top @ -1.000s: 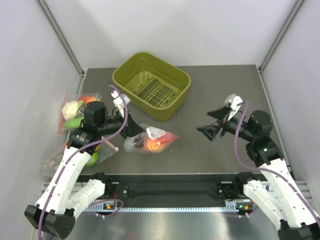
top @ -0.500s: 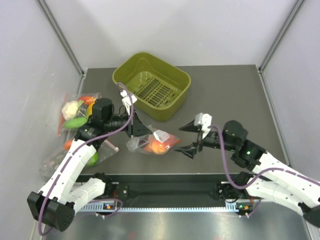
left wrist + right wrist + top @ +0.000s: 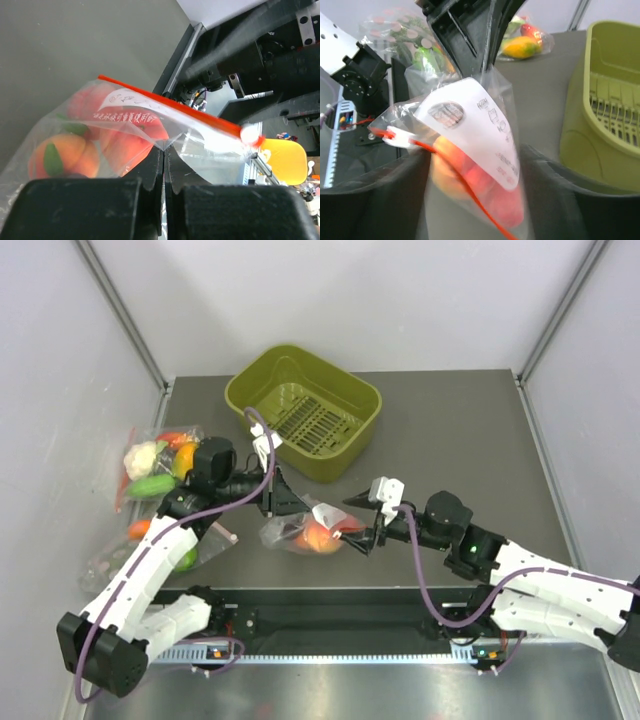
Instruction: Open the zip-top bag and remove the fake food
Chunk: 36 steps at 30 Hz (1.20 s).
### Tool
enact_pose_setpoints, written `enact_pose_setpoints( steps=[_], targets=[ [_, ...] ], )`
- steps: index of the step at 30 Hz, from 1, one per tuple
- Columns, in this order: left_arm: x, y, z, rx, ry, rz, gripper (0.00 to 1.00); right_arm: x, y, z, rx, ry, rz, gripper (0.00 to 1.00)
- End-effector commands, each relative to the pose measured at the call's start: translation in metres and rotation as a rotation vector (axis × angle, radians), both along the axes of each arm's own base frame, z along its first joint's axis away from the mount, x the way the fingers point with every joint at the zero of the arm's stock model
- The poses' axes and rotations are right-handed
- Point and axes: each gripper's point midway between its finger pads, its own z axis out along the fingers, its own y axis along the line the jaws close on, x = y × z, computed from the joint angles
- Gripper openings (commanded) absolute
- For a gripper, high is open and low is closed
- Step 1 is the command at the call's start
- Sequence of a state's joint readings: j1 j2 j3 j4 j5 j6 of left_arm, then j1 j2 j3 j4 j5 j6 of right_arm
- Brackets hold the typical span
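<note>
The zip-top bag [image 3: 312, 530] hangs well above the table's near middle, clear and crinkly, with a white label [image 3: 470, 127] and an orange-red zip strip [image 3: 170, 107]. The fake food [image 3: 67, 155], orange-pink peaches, sits inside it [image 3: 470, 185]. My left gripper [image 3: 288, 504] is shut on a pinch of the bag's plastic [image 3: 164, 149], below the strip. My right gripper [image 3: 358, 524] stands open at the bag's right end. Its fingers [image 3: 367, 200] flank the bag, and I cannot tell whether they touch it [image 3: 475, 200].
An olive-green basket [image 3: 345, 455] stands behind the bag, close to both grippers. At the left edge lie a clear bag with cauliflower and cucumber [image 3: 150, 468] and another with orange and green pieces [image 3: 165, 545]. The arm bases line the near edge.
My right arm has swung left across the table to the bag, and its jaws have narrowed round the bag's end. My left gripper has carried the bag slightly to the right.
</note>
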State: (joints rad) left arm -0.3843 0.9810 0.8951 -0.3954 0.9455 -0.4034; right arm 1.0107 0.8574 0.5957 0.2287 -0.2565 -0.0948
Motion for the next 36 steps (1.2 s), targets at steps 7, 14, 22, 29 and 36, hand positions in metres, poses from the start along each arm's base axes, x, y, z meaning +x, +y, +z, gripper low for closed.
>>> enact_pose_setpoints(
  steps=[7, 14, 22, 29, 36],
  targets=[
    [0.004, -0.014, -0.008, -0.010, -0.038, -0.039, 0.00, -0.026, 0.015, 0.022, 0.071, -0.029, 0.146, 0.15],
    [0.019, -0.004, -0.009, 0.072, -0.134, 0.039, 0.12, -0.038, 0.004, 0.022, 0.074, 0.003, 0.170, 0.00],
    [0.033, 0.022, 0.005, 0.170, -0.348, 0.185, 0.67, -0.022, -0.005, 0.032, 0.093, 0.103, 0.032, 0.00],
    [0.002, 0.030, 0.058, 0.010, -0.656, 0.170, 0.80, -0.016, -0.002, 0.031, 0.068, 0.151, 0.004, 0.00],
    [-0.017, 0.011, 0.057, -0.063, -0.636, -0.030, 0.80, -0.023, 0.001, 0.043, 0.088, 0.165, 0.045, 0.00]
  ],
)
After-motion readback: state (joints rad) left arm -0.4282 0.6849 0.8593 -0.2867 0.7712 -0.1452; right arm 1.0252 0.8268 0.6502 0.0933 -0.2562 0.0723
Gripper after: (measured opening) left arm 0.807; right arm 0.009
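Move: The red zip strip of the bag of fake peaches runs past the right hand's open fingers, roughly 2 cm back and 2 cm left of their hand point, level with it. The strip's slider sits about 4 cm back and 3 cm left; the peaches are some 5 cm back, 5 cm left and 5 cm lower. The left hand, pinching the clear film, has the strip about 4 cm back and 5 cm to its right, the peaches 7 back, 2 right and 5 lower. The red zip strip is pinched by the right fingers, which shut on it as that hand draws back about 2 cm and slightly left, then keep their hold. The left hand first sinks 3 cm with the film, opens wide to let go, edges forward and left, then lifts about 9 cm clear, rolling some 35 degrees about its own fingers. ##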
